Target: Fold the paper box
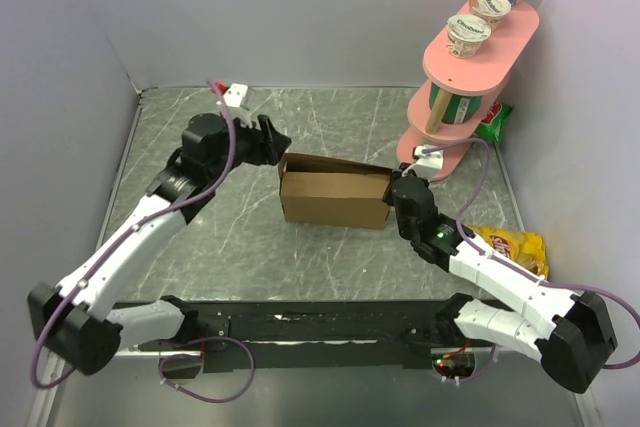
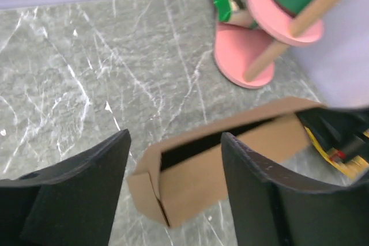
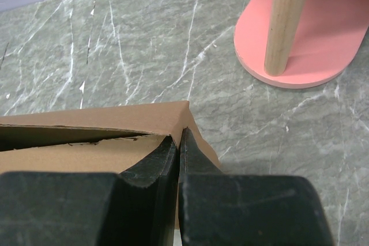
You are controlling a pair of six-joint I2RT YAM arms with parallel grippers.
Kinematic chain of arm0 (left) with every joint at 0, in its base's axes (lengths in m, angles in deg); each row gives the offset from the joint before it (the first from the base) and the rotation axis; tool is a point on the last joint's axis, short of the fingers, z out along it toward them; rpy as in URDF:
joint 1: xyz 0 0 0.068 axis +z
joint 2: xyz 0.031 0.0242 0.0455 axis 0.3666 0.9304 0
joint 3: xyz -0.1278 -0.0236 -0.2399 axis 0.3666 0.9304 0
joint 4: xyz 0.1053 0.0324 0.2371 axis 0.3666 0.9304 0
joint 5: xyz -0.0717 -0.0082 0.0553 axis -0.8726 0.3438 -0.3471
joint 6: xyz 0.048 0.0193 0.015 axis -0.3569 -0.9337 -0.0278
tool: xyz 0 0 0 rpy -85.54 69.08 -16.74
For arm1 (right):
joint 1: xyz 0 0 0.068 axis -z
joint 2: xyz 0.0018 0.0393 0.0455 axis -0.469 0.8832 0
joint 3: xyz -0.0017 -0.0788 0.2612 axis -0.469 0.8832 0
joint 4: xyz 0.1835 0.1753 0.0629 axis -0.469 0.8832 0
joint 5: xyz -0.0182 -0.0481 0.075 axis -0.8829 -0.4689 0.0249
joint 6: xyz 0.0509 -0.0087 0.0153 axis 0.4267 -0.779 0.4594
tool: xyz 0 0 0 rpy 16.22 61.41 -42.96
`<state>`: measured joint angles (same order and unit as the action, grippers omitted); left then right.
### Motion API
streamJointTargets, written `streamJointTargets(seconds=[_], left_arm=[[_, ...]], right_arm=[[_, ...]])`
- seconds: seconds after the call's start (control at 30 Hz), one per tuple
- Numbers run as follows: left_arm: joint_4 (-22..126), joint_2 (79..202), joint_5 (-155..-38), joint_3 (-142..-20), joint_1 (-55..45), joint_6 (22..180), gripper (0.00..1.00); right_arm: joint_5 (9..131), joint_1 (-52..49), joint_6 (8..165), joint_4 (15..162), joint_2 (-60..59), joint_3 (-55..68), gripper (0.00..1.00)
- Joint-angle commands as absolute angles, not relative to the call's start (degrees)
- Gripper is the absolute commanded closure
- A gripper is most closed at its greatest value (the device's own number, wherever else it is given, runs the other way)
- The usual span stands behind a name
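Note:
The paper box (image 1: 335, 197) is plain brown cardboard and stands on the grey marbled table as a long, shallow shape with a dark slot open along its top. My right gripper (image 1: 395, 187) is at its right end. In the right wrist view the black fingers (image 3: 164, 159) are pressed together on the box's end wall (image 3: 115, 119) at the upper corner. My left gripper (image 1: 278, 139) hovers just off the left end. In the left wrist view its jaws stand wide apart (image 2: 176, 136), and the box (image 2: 196, 177) lies beyond them, untouched.
A pink three-tier stand (image 1: 470, 67) with yoghurt cups (image 1: 468, 35) stands at the back right, and a green packet (image 1: 493, 122) lies beside its base. A yellow snack bag (image 1: 515, 247) lies right of the right arm. Pale lilac walls enclose the table on three sides.

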<state>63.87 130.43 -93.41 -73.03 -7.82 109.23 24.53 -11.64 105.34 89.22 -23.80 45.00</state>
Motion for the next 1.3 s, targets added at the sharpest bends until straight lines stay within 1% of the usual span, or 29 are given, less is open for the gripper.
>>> streamJointTargets(seconds=[0.0,0.07,0.17,0.27,0.3,0.37,0.47,0.5,0.57,0.6,0.67,0.7,0.77,0.87,0.97,1.0,1.07,1.1,1.17,1.23,1.27], left_arm=[[60.0,136.4,-91.8,-73.6,-7.3,112.5,0.38],[59.2,138.2,-92.3,-73.3,-7.2,113.6,0.41],[58.5,139.2,-93.7,-72.2,-7.3,114.8,0.51],[56.3,138.2,-94.4,-69.6,-7.3,116.6,0.64],[55.4,137.9,-94.7,-68.3,-7.3,117.1,0.71],[54.8,137.6,-95.2,-67.0,-7.3,118.5,0.75],[54.5,137.3,-96.0,-64.9,-7.3,119.9,0.84],[54.5,137.2,-96.0,-63.9,-7.3,120.0,0.87],[52.6,136.5,-95.2,-62.6,-7.3,120.7,0.89],[52.4,136.1,-94.9,-61.5,-7.3,120.9,0.90],[51.7,135.3,-94.1,-60.6,-7.3,121.5,0.93],[51.6,135.1,-93.9,-60.1,-7.3,121.7,0.93],[51.7,134.7,-93.6,-60.0,-7.3,121.8,0.94],[51.3,134.1,-92.7,-59.5,-7.3,122.0,0.95],[50.8,133.9,-92.4,-58.8,-7.3,122.1,0.95],[50.9,133.9,-92.5,-58.9,-7.4,121.9,0.95],[51.3,134.4,-92.4,-59.2,-7.4,121.5,0.95],[51.6,134.6,-92.6,-59.5,-7.3,121.1,0.96],[51.3,134.6,-92.7,-59.6,-7.4,120.7,0.96],[51.0,134.6,-92.8,-59.5,-7.3,120.6,0.96],[51.1,134.6,-92.8,-59.4,-7.3,120.5,0.96]], right_arm=[[30.2,-12.8,105.7,102.0,-21.6,47.6,1.00],[30.4,-12.8,105.8,101.7,-21.4,47.8,1.00],[29.9,-12.9,106.2,101.8,-20.9,47.8,1.00],[29.2,-12.9,106.9,102.6,-20.5,47.6,1.00],[29.3,-12.9,107.0,102.3,-20.3,47.6,1.00],[29.3,-12.9,107.4,102.1,-20.4,47.8,1.00],[29.7,-12.9,107.5,101.8,-20.5,47.8,1.00],[29.7,-12.8,107.5,101.9,-20.5,47.8,0.93],[29.8,-12.8,107.3,101.9,-21.0,47.8,0.78],[29.8,-12.9,107.2,101.8,-21.2,47.8,0.73],[29.8,-12.9,107.1,101.5,-22.5,48.4,0.69],[29.9,-12.9,106.7,101.3,-22.9,48.5,0.65],[30.0,-12.9,106.3,100.7,-24.1,49.0,0.63],[30.4,-12.9,105.5,100.6,-25.3,49.2,0.56],[30.9,-13.0,104.8,100.2,-26.5,49.4,0.45],[31.8,-13.1,104.2,99.9,-27.0,49.5,0.39],[32.8,-13.2,103.4,99.2,-28.8,50.0,0.32],[33.9,-13.2,102.5,98.6,-29.4,50.2,0.26],[35.0,-13.2,101.6,98.4,-31.4,50.4,0.19],[37.1,-13.2,100.0,97.8,-33.7,50.7,0.17],[37.8,-13.3,99.7,97.7,-34.5,50.9,0.11]])
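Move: The open left hand hangs over the paper box: its far left corner is about 3 cm ahead, 2 cm to the right and 7 cm below, with the box's middle some 12 cm right, 3 cm back and 11 cm down. The right hand already pinches the far right corner between its fingertips; from there the box's middle is roughly 11 cm left and 5 cm back, and the pink shelf's foot about 11 cm right, 8 cm ahead, 17 cm below. The left fingers close from wide open to pinch the box's far left corner after dropping about 6 cm and reaching some 3 cm forward; keeping hold, the hand eases slightly left, its left side dipping about 10 degrees. Midway the right fingers, until then still, open wide and let go of the far right corner, backing off about 2.5 cm. ##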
